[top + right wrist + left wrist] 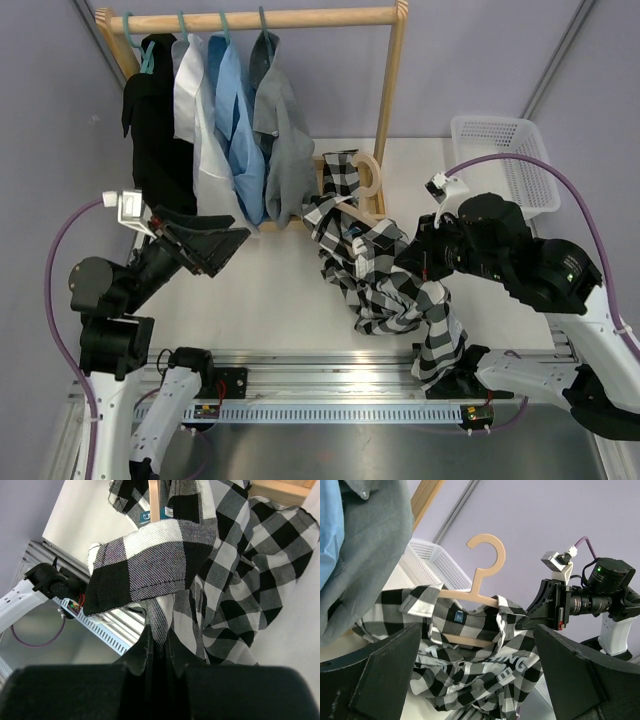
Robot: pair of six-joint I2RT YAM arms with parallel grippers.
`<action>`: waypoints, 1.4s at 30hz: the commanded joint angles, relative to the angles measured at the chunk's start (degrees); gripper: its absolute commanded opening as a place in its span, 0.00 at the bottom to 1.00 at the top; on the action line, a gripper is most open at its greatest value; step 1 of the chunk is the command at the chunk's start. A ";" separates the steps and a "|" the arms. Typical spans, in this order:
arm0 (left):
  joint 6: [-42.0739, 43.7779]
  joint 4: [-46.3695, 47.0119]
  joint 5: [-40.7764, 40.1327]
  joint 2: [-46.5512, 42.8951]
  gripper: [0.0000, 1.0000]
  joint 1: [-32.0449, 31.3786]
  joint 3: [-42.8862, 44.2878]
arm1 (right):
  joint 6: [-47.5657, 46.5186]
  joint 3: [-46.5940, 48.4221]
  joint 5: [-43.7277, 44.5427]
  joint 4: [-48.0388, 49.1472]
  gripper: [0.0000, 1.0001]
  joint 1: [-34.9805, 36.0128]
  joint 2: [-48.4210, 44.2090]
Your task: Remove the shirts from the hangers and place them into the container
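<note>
The black-and-white checked shirt (375, 270) is still on the pale wood hanger (365, 180) and hangs crumpled over the table's middle. My right gripper (159, 636) is shut on a fold of this shirt (165, 555), below the hanger's bar (154, 500). My left gripper (222, 243) stands wide open to the left of the shirt, apart from it. Between its fingers, the left wrist view shows the hanger (481, 577) and the shirt (485, 665). The white basket (505, 160) sits at the back right. Black, white, light blue and grey shirts (280, 130) hang on teal hangers (222, 25).
A wooden clothes rack (395, 90) stands at the back, its rail (300, 18) across the top and its right post close to the checked shirt. A metal rail (330, 385) runs along the near table edge. The basket (437, 562) lies behind the hanger in the left wrist view.
</note>
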 commanded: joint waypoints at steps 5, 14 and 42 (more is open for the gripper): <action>12.54 -2.45 -8.60 11.15 0.99 -17.95 8.80 | -0.43 2.70 -4.68 6.61 0.00 0.55 1.27; 25.92 -9.07 -48.97 34.71 0.99 -52.89 24.45 | -1.13 4.29 -4.86 7.13 0.00 1.08 1.55; 33.57 7.37 -67.89 49.40 0.34 -61.86 26.83 | -0.87 2.97 -8.47 6.52 0.00 1.08 -4.17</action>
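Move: The wooden hanger's neck, just under its hook, lies about 22 cm to the left hand's right, some 9 cm ahead and 3 cm lower. The checked shirt bunches below the hanger, its middle about 26 cm right of the left hand, 4 cm back and 12 cm lower. The grey shirt hangs about 9 cm right and 16 cm ahead of that hand, roughly level. From the right hand, which already pinches the checked shirt, the neck is about 12 cm ahead, 10 cm left and slightly higher. Sweeping some 22 cm to the right, then also about 8 cm forward and a little down, the left hand comes to the wooden hanger, rolling roughly 30 degrees so its left side rises. Its wide-open fingers straddle the neck below the hook and close more than halfway around it. The right hand keeps its pinch on the checked shirt, easing about 2 cm back and up. ##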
